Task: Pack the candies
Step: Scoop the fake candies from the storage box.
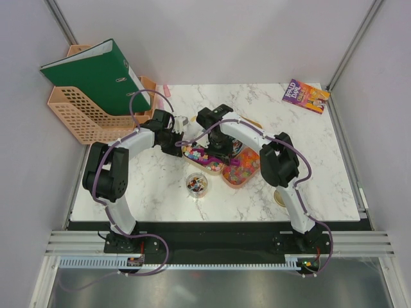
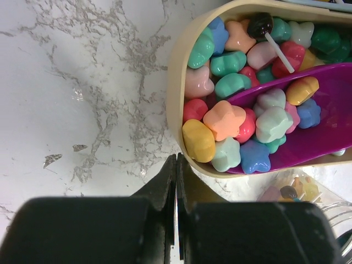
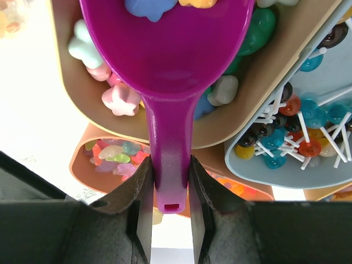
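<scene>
The candies (image 2: 224, 119) are star-shaped pastel sweets piled in a tan oval tray (image 2: 177, 82). A purple scoop (image 3: 170, 60) lies tilted in that tray with several candies (image 2: 273, 122) in its bowl. My right gripper (image 3: 170, 175) is shut on the scoop's handle, near its end. My left gripper (image 2: 176, 160) is shut with nothing in it. Its tips rest low on the marble, right against the tray's outer wall. In the top view both grippers meet over the trays (image 1: 204, 158) at the table's middle.
A pale blue tray (image 3: 308, 179) of lollipops and an orange tray (image 3: 77, 165) of translucent gummies adjoin the tan one. A glass jar (image 1: 196, 185) with sweets stands in front. A gold lid (image 1: 280, 197), a book (image 1: 305, 96) and an orange file rack (image 1: 77, 115) holding a green binder are around.
</scene>
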Available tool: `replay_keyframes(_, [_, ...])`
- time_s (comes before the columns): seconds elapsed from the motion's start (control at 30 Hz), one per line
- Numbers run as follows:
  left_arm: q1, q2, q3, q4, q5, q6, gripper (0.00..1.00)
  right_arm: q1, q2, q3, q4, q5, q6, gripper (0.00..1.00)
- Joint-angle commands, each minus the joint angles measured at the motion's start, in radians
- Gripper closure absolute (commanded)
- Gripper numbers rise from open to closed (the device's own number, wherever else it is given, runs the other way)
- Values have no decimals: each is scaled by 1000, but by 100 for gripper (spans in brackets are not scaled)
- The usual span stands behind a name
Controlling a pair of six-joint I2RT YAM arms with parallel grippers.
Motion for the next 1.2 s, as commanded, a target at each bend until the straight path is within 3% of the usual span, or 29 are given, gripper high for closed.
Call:
replay_keyframes(0.0, [-17, -22, 44, 13, 21, -1, 98, -22, 22, -3, -103, -83, -17, 100])
replay_keyframes(0.27, [-19, -22, 53, -13, 20, 11, 97, -30, 21, -8, -100, -135, -41, 100])
replay_keyframes(0.43, [-8, -22, 82, -58, 18, 27, 69, -44, -4, -31, -71, -155, -43, 100])
replay_keyframes(0.53, [0, -33, 90, -85, 20, 40, 58, -44, -11, -36, -53, -147, -40, 100])
replay_keyframes(0.93, [20, -93, 90, -127, -14, 88, 55, -77, -86, -53, -16, -112, 3, 100])
replay_keyframes(1.17, [40, -110, 98, -154, -23, 128, 55, -91, -156, -174, 105, -118, 15, 100])
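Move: The right hand holds the purple scoop by its handle, with the bowl among the fake candies. The candy tray's middle lies about 6 cm left, level ahead, 4 cm lower. From this hand the storage box (clear jar) is some 8 cm left and 8 back, the jelly tray 5 cm right and 3 back. From the nearly shut left hand at its end, the candy tray's middle is about 7 cm right, 1 back. Right hand draws its scoop about 2.5 cm right in the tray; left opens and rises some 3.5 cm. ##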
